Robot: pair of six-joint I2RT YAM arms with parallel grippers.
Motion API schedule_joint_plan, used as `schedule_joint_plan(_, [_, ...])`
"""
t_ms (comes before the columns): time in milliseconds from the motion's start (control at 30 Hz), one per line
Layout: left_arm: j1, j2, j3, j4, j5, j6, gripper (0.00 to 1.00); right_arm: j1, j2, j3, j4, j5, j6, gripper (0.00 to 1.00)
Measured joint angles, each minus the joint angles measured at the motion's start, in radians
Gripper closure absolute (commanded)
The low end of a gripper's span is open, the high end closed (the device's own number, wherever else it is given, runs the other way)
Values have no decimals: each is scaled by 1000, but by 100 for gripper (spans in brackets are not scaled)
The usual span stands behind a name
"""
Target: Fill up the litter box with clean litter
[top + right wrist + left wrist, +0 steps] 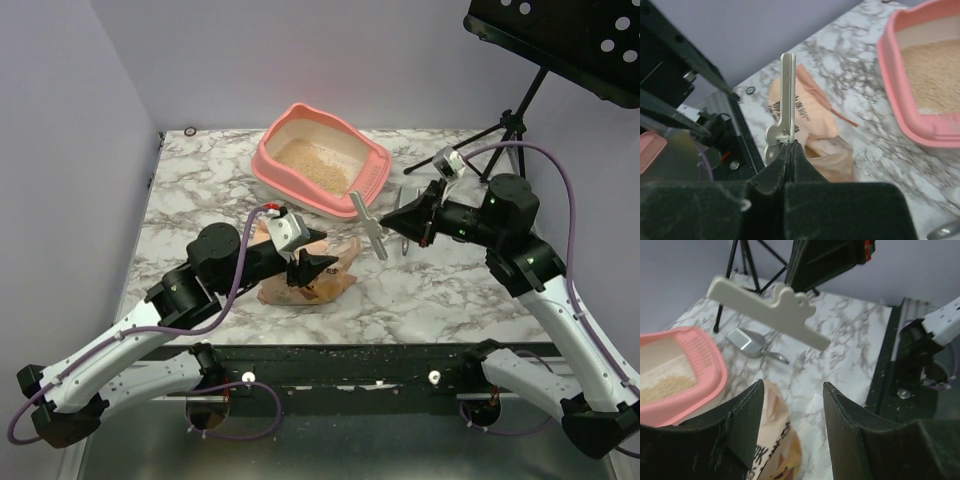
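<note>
The salmon-pink litter box (268,165) stands at the back centre of the table and holds beige clean litter (315,165). It also shows in the left wrist view (702,350) and the right wrist view (897,100). A peach litter bag (325,285) lies crumpled in front of it. My left gripper (318,266) is open and empty high above the bag (777,440), its jaws apart (792,390). My right gripper (402,222) is shut on a cream bag clip (368,226), held in the air right of the bag; the clip (786,90) sticks out past the closed fingertips (790,144).
A metal scoop (747,342) lies on the marble table right of the litter box. A black tripod stand (500,135) stands at the back right. A dark rail (350,365) runs along the near edge. Purple walls close the left and back.
</note>
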Motion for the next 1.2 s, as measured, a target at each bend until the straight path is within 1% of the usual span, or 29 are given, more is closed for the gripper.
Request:
schedule_joint_plan(67, [0, 14, -2, 60, 51, -54, 41, 13, -3, -10, 42, -89, 7, 99])
schedule_joint_plan(167, [12, 44, -1, 151, 113, -138, 41, 27, -8, -29, 92, -179, 25, 99])
schedule_joint_plan(300, [67, 98, 14, 239, 185, -233, 42, 30, -32, -50, 153, -246, 57, 99])
schedule_joint_plan(400, [113, 117, 11, 296, 233, -278, 42, 30, -57, -58, 187, -264, 75, 99])
schedule_joint_plan(633, [190, 102, -77, 496, 348, -352, 42, 30, -88, -83, 263, -298, 110, 99])
schedule_joint_plan(767, [216, 105, -111, 595, 413, -416, 42, 30, -69, -109, 335, -327, 140, 99])
schedule_joint_plan(1000, [249, 142, -126, 783, 503, -537, 44, 30, -14, -148, 455, -379, 208, 99])
schedule_joint_plan(1133, [261, 178, -130, 848, 533, -595, 46, 30, -7, -156, 498, -393, 226, 99])
schedule_joint_plan(1200, [264, 190, -134, 865, 543, -612, 48, 30, -8, -163, 522, -399, 235, 99])
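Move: The white clip, pinched in the shut right fingers, has its middle about 10 cm to the left hand's right, 5 cm ahead and a couple of centimetres higher; the litter bag stands about 4 cm ahead of the left hand, 4 cm left and 23 cm below. From the right hand the clip's middle is 3 cm left, 1 cm ahead and barely higher, and the open left gripper 13 cm left, 4 cm back, about level. The scoop lies 18 cm ahead of the right hand, 11 cm right, 29 cm down. The right hand keeps its pinch on the clip and brings it back about 6 cm, with some left and up, towards the left gripper while turning some 25 degrees counter-clockwise. Over the bag the left hand rises about 7 cm and edges right to meet it, fingers tipping up and swinging clockwise to point almost straight right, still open either side of the clip. ##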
